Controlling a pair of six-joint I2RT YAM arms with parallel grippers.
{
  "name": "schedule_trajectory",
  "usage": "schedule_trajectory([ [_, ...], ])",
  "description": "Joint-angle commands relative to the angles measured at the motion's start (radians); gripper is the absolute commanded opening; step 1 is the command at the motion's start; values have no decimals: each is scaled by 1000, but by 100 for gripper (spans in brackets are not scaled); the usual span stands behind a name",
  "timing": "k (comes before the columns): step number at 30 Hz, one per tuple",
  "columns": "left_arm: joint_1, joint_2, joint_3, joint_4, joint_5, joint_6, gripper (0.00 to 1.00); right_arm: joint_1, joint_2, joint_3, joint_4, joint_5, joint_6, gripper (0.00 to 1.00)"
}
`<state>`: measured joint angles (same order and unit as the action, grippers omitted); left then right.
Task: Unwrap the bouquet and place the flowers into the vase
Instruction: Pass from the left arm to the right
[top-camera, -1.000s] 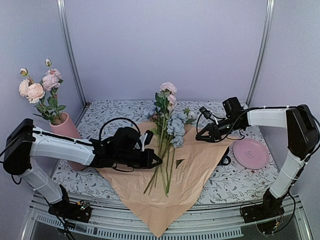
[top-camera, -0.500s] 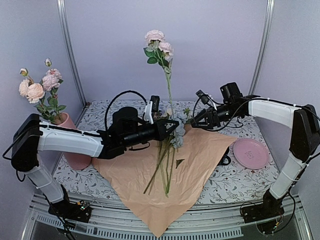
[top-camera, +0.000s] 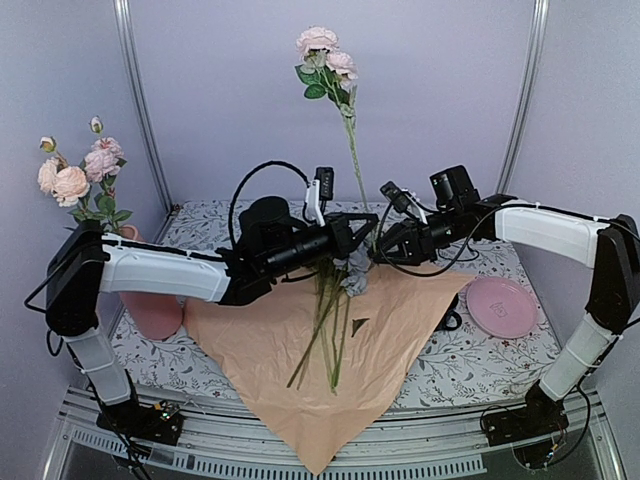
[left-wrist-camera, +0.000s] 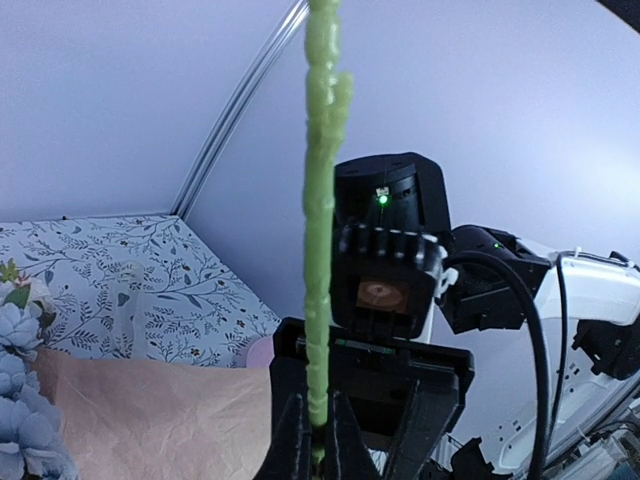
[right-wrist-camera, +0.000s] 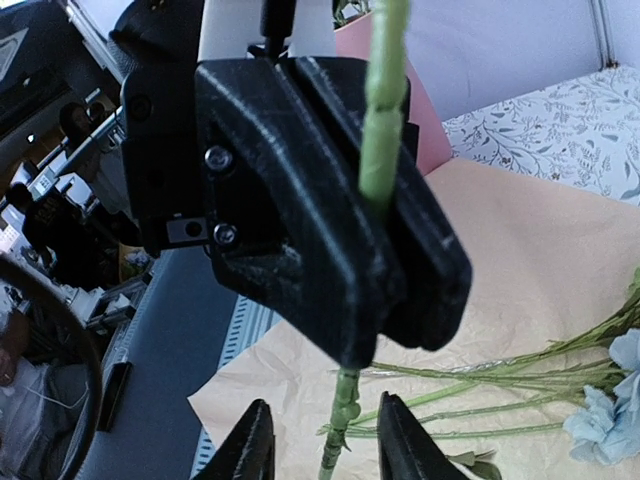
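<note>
My left gripper is shut on the stem of a pink flower and holds it upright above the table; in the left wrist view the green stem rises from the pinched fingertips. My right gripper faces it from the right, open. Its fingers straddle the stem's lower end without touching it. The bouquet's peach paper lies spread flat, with blue and cream flowers on it. The pink vase stands at the left, partly behind my left arm, with pink flowers in it.
A flat pink plate lies on the patterned tablecloth at the right, beside the paper's edge. Metal frame posts rise at the back corners. A black cable loops over my left arm.
My left gripper has lifted the pink flower off the paper, swung it upright and carried it right. My right gripper has moved left until its fingers straddle the stem.
</note>
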<state>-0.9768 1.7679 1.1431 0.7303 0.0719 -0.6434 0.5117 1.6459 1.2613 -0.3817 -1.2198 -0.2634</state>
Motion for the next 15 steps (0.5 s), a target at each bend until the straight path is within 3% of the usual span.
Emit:
schedule_trajectory([
  [1,10,18,25,46,12,-2,0,1,-20,-16,53,-48,31,26],
  [3,10,19,27,39,14,5,0,1,-19,-26,59,-55,34,4],
  [4,11,19,27,38,14,8,0,1,-21,-39,79,-53,48,0],
  [6,18,16,25,42,30,18,0,1,-21,-64,94,-55,61,0],
  [10,42,-16,8,39,17,19,32,1,-22,-112,88,-49,39,0],
  [15,92,-50,21,-29,-7,12,39,5,-32,-148,80,-26,-4,0],
])
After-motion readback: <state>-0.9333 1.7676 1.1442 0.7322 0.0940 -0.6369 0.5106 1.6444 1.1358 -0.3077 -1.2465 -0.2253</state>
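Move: Between the open right fingers runs the rose stem, right at the hand point; the left hand still grips it higher up, so that straddled stretch lies about 6 cm below the left hand and roughly 3 cm back. From the right hand, the blue flowers lie about 13 cm ahead, 3 cm left and 20 cm down, the bare stems on the paper about 8 cm back and 9 cm left, and the mug about 17 cm right and 3 cm ahead, both some 22 cm down. Closing on the rose stem below the left gripper, the right fingers pinch it, and only then does the left hand open about a third of its range and let go. The right hand then sinks about 3 cm and draws back slightly, carrying the stem, while the left hand eases forward about 2 cm and a little left, its parted fingers still on either side of the stem. ##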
